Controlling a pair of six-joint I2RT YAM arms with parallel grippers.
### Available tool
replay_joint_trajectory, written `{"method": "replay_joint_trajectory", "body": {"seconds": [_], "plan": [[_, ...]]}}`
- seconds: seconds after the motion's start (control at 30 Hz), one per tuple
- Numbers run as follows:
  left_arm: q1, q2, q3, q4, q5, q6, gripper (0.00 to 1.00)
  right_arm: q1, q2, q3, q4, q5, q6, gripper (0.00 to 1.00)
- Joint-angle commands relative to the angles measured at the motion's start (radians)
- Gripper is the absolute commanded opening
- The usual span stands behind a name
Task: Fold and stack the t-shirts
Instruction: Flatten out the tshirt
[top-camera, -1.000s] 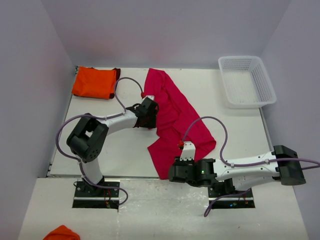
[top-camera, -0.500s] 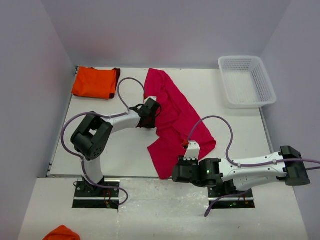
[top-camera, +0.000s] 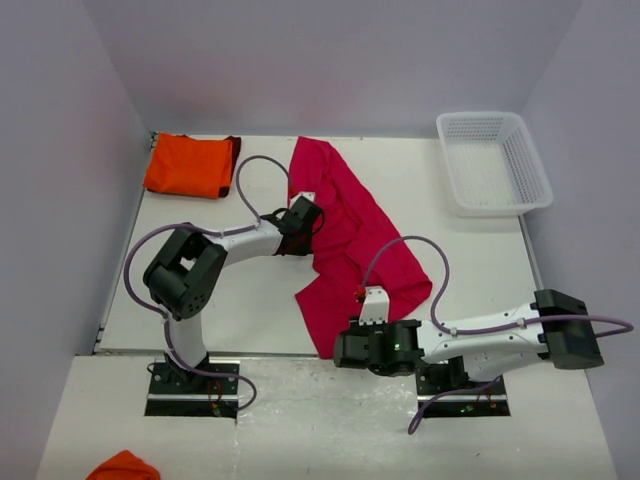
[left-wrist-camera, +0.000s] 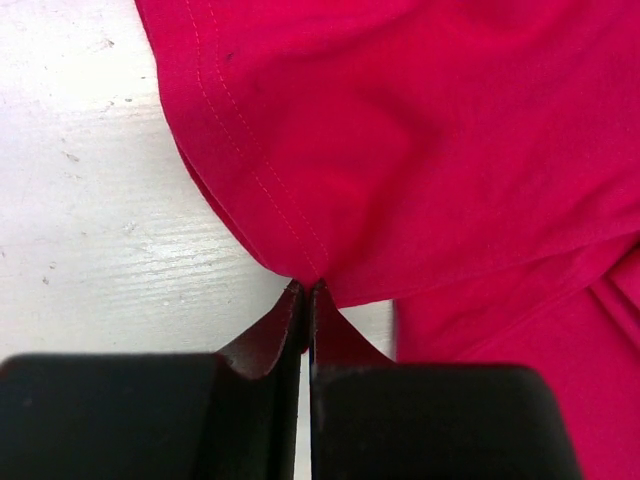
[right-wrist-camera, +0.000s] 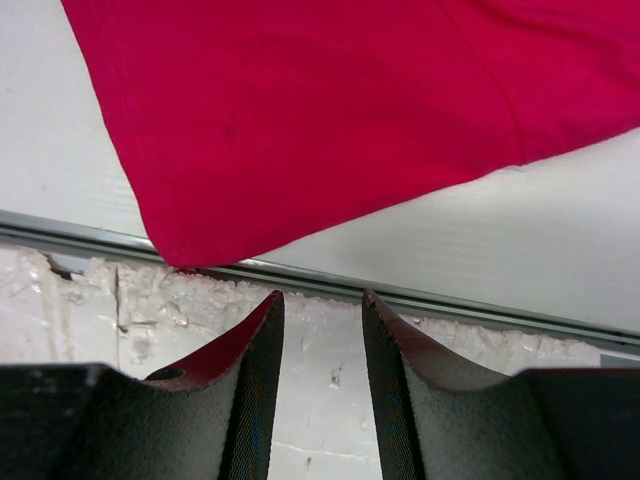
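Observation:
The crimson-pink t-shirt (top-camera: 350, 230) lies spread and rumpled across the middle of the table. My left gripper (top-camera: 312, 222) is shut on the shirt's stitched left hem (left-wrist-camera: 300, 262), the fingertips pinching a fold of cloth. My right gripper (top-camera: 340, 352) is open and empty, low at the table's near edge. The shirt's near corner (right-wrist-camera: 185, 250) lies just beyond its fingertips, with a gap between them. The orange t-shirt with a maroon edge (top-camera: 187, 165) lies folded at the far left corner.
A white lattice basket (top-camera: 493, 162) stands at the far right. A metal strip (right-wrist-camera: 400, 295) runs along the table's near edge, just beyond my right fingertips. Another orange cloth (top-camera: 122, 467) lies on the floor at the bottom left.
My right gripper has shifted slightly left along the table's near edge, under the shirt's near corner. The left gripper has held its grip on the hem with almost no movement.

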Motion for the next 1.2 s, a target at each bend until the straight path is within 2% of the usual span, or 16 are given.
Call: {"method": "replay_joint_trajectory", "body": {"seconds": [0.0,0.1,0.4,1.17], "plan": [[0.010,0.008,-0.004,-0.051,-0.047,-0.011,0.00,0.008,0.066,0.018,0.110,-0.020,-0.042,0.38],[0.032,-0.009,0.013,-0.067,-0.064,-0.002,0.00,0.008,0.128,0.032,0.202,-0.052,-0.125,0.38],[0.069,-0.024,-0.001,-0.057,-0.035,0.015,0.00,0.006,0.295,0.184,0.284,-0.104,-0.274,0.38],[0.069,-0.058,-0.065,-0.007,0.016,0.028,0.00,-0.059,0.373,0.116,0.324,-0.141,-0.240,0.40]]}}
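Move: The right gripper's goal, the red t-shirt's near corner at the table's front edge, lies about 7 cm to its left, level with it front to back and some 5 cm below. The t-shirt's right corner is about 17 cm right and 15 cm ahead of that gripper. The left gripper already pinches the side corner; its goal is bare table about 3 cm to its left. From the left gripper, the near corner is 27 cm back and 4 cm right. Sweep the half-open right gripper left about 9 cm while sinking, turning it some 15 degrees counter-clockwise. Then ease it lower, easing back slightly right and forward, until the fingertips straddle the t-shirt's near corner, without closing. Meanwhile keep the left gripper shut on the side corner and draw that corner left a little under 3 cm, low over the table, then hold. ##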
